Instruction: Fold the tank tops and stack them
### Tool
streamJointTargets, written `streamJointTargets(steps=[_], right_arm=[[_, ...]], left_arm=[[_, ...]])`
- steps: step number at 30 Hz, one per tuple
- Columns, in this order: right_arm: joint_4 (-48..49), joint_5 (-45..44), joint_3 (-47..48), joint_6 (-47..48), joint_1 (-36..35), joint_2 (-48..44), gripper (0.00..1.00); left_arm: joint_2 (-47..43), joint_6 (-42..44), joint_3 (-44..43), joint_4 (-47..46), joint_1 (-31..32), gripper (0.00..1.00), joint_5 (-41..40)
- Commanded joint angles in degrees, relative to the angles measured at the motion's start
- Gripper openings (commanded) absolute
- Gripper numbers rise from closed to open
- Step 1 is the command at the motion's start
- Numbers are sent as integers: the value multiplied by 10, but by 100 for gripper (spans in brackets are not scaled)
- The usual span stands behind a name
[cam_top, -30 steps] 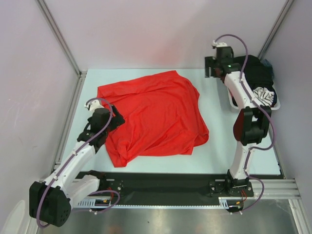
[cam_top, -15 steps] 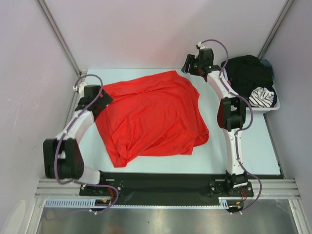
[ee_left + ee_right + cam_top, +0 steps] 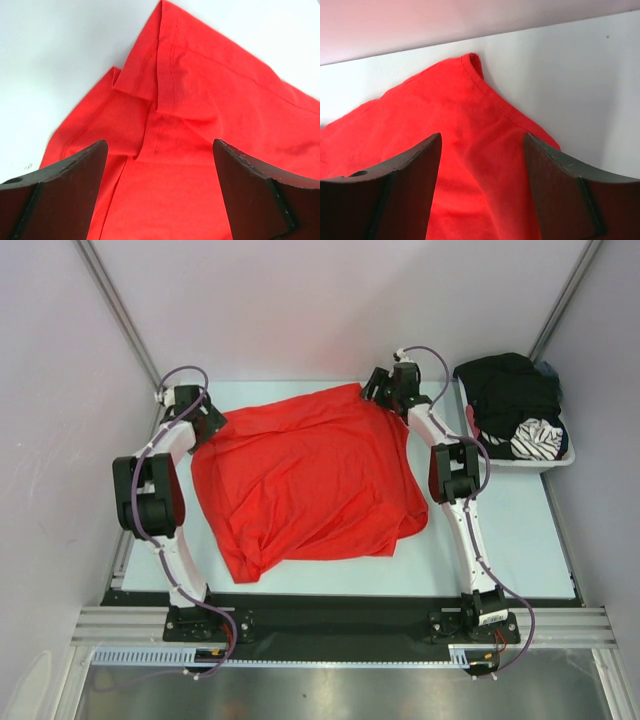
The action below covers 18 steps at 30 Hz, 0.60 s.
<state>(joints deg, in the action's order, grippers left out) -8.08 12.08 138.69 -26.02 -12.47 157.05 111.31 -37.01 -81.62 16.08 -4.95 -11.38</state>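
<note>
The red tank top lies spread and rumpled across the middle of the table, its near edge folded under. My left gripper hangs over the garment's far-left corner. In the left wrist view it is open, with a hemmed fold of red fabric below the gap. My right gripper is over the far-right corner. It is open too, with the red hem between its fingers. The black tank top is heaped in the basket.
A white basket stands at the back right and also holds a black-and-white striped cloth. Walls enclose the table at the back and both sides. Bare table shows right of the red garment.
Both arms have swung out to the far corners of the red tank top: the left from the garment's left side, the right from beside the basket. The garment has not moved.
</note>
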Motion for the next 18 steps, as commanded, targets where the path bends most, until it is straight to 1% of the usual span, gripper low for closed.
streamJointTargets(steps=[1, 4, 5, 6, 8, 9, 11, 12, 13, 14, 15, 16, 17, 18], right_arm=[[26, -34, 54, -1, -18, 19, 71], [-14, -83, 56, 27, -26, 17, 72], [-49, -106, 57, 58, -32, 16, 72], [-67, -155, 54, 72, -33, 6, 72], [-103, -194, 41, 96, -35, -6, 69], [-144, -206, 35, 109, -33, -16, 60], [-184, -231, -21, 113, -27, -59, 40], [-186, -231, -53, 114, -22, -81, 25], [-183, -237, -148, 112, -19, -103, 19], [-167, -246, -194, 108, -20, -161, 16], [-160, -251, -252, 107, -23, -188, 2], [-144, -248, -356, 110, -26, -222, 0], [-112, -243, -415, 110, -28, -277, 0], [-96, -241, -464, 106, -31, -309, 0]], left_arm=[[18, 12, -45, 16, -7, 91, 12], [21, 15, -43, 16, -7, 91, 12], [19, 16, -40, 16, -8, 91, 11], [15, 16, -37, 18, -7, 91, 9], [9, 19, -32, 16, -7, 91, 10], [6, 19, -24, 15, -7, 91, 13], [-7, 19, -6, 9, -5, 91, 21], [-12, 19, 2, 2, -5, 90, 26], [-17, 18, 8, -2, -2, 90, 28], [-26, 19, 16, -3, -1, 90, 29], [-28, 20, 18, 0, 4, 90, 29], [-32, 23, 22, 0, 9, 90, 28], [-38, 24, 25, 2, 19, 90, 22], [-42, 26, 27, 2, 23, 90, 20]])
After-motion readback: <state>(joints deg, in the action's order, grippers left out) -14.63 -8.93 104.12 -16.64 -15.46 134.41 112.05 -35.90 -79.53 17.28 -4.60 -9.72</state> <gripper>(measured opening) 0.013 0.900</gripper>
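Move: The right hand hangs open over the red tank top's far right edge; the spot to pinch is about 1 cm ahead, 1 cm right and 3 cm below, with the far right corner roughly 3 cm ahead, 3 cm left and the same depth below. The basket stands some 36 cm to its right and 7 cm back, about level in height. The left hand has the top's far left corner about 3 cm ahead, straight in line and some 6 cm below. The right hand sinks about 2 cm onto the red cloth just inside the far right corner, rolls its left side down some 25 degrees and shuts its fingers to pinch the cloth edge, then drags it quickly back about 10 cm and right about 6 cm, tipping its fingers farther down. The left hand, still wide open and holding nothing, eases down a couple of centimetres and slightly back above the far left part of the cloth. ##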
